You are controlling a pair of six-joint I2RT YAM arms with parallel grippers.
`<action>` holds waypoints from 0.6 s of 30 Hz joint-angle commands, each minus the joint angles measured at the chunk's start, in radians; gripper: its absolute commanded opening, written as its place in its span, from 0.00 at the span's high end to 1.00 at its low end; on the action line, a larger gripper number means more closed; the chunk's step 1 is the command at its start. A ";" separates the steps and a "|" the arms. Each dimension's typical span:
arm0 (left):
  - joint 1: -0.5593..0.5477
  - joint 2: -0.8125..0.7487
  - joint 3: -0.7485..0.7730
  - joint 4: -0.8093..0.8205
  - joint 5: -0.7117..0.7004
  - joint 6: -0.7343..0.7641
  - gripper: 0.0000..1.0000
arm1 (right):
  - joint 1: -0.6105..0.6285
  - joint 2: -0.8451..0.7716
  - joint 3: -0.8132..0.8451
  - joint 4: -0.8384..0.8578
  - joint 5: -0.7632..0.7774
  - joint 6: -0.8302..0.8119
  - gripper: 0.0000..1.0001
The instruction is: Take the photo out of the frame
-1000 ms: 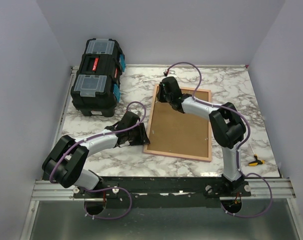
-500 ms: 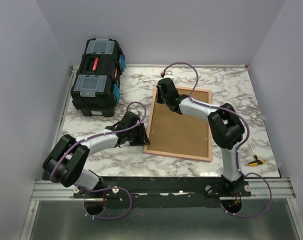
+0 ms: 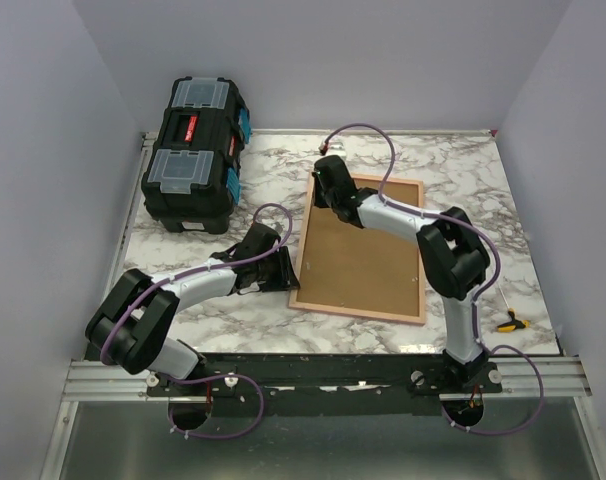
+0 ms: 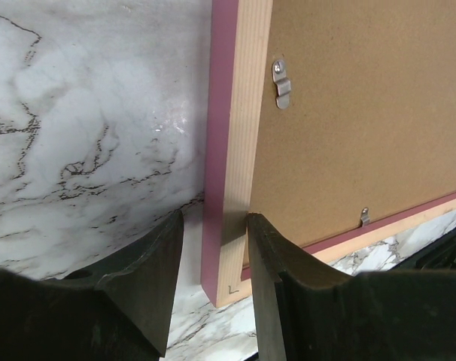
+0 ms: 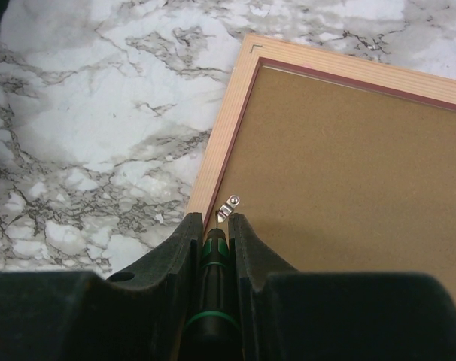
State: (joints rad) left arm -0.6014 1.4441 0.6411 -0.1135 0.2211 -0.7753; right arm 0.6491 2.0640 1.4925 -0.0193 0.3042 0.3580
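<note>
The pink frame (image 3: 301, 250) lies back side up on the marble table, its cork-brown back (image 3: 361, 250) showing. The photo is hidden under that back. My left gripper (image 3: 285, 268) is at the frame's near-left corner. In the left wrist view it (image 4: 213, 218) stands open astride the left rail (image 4: 239, 150), with a strip of marble showing between the left finger and the rail's pink side. My right gripper (image 3: 324, 196) is over the far-left part of the frame. There it (image 5: 213, 218) is shut on a black-and-green screwdriver (image 5: 213, 259), whose tip is at a small metal clip (image 5: 229, 204).
Two more metal clips (image 4: 282, 83) (image 4: 366, 216) sit along the frame's inner edge. A black toolbox (image 3: 195, 155) stands at the far left of the table. A small yellow-and-black tool (image 3: 510, 323) lies near the right front edge.
My right gripper has shifted a little to the left, toward the frame's left rail. The left gripper has stayed where it was.
</note>
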 commanded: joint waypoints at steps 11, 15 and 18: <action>-0.008 -0.156 -0.031 -0.035 0.001 0.017 0.37 | 0.006 -0.520 -0.246 -0.243 0.123 0.025 0.99; -0.079 -0.233 -0.029 -0.130 -0.076 -0.025 0.25 | 0.007 -0.704 -0.391 -0.307 0.117 0.050 0.99; -0.170 -0.259 0.035 -0.321 -0.196 -0.199 0.24 | 0.007 -0.806 -0.465 -0.360 0.111 0.087 0.99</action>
State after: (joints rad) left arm -0.6697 1.2251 0.6170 -0.2028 0.1761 -0.7990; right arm 0.6491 1.3392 1.1213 -0.2390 0.3836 0.3965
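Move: The right hand holds the green-ringed screwdriver with its tip at the far clip on the frame's left rail, about 6 cm ahead of the hand, 2 cm left and 6 below. The frame's far-left corner is some 12 cm beyond that clip. The left hand straddles the same rail, with the near-left corner about 4 cm back, the near clip some 7 ahead and 3 right, and the far clip roughly 25 ahead and 5 right. Up, back and to its right, the right hand swings the still-gripped screwdriver away from the far clip, rising about 14 cm and crossing over the backing board, most of the climb coming midway. The left hand meanwhile opens its fingers around the rail and lifts clear by some 4 cm, easing back a little from the near-left corner at the end. ##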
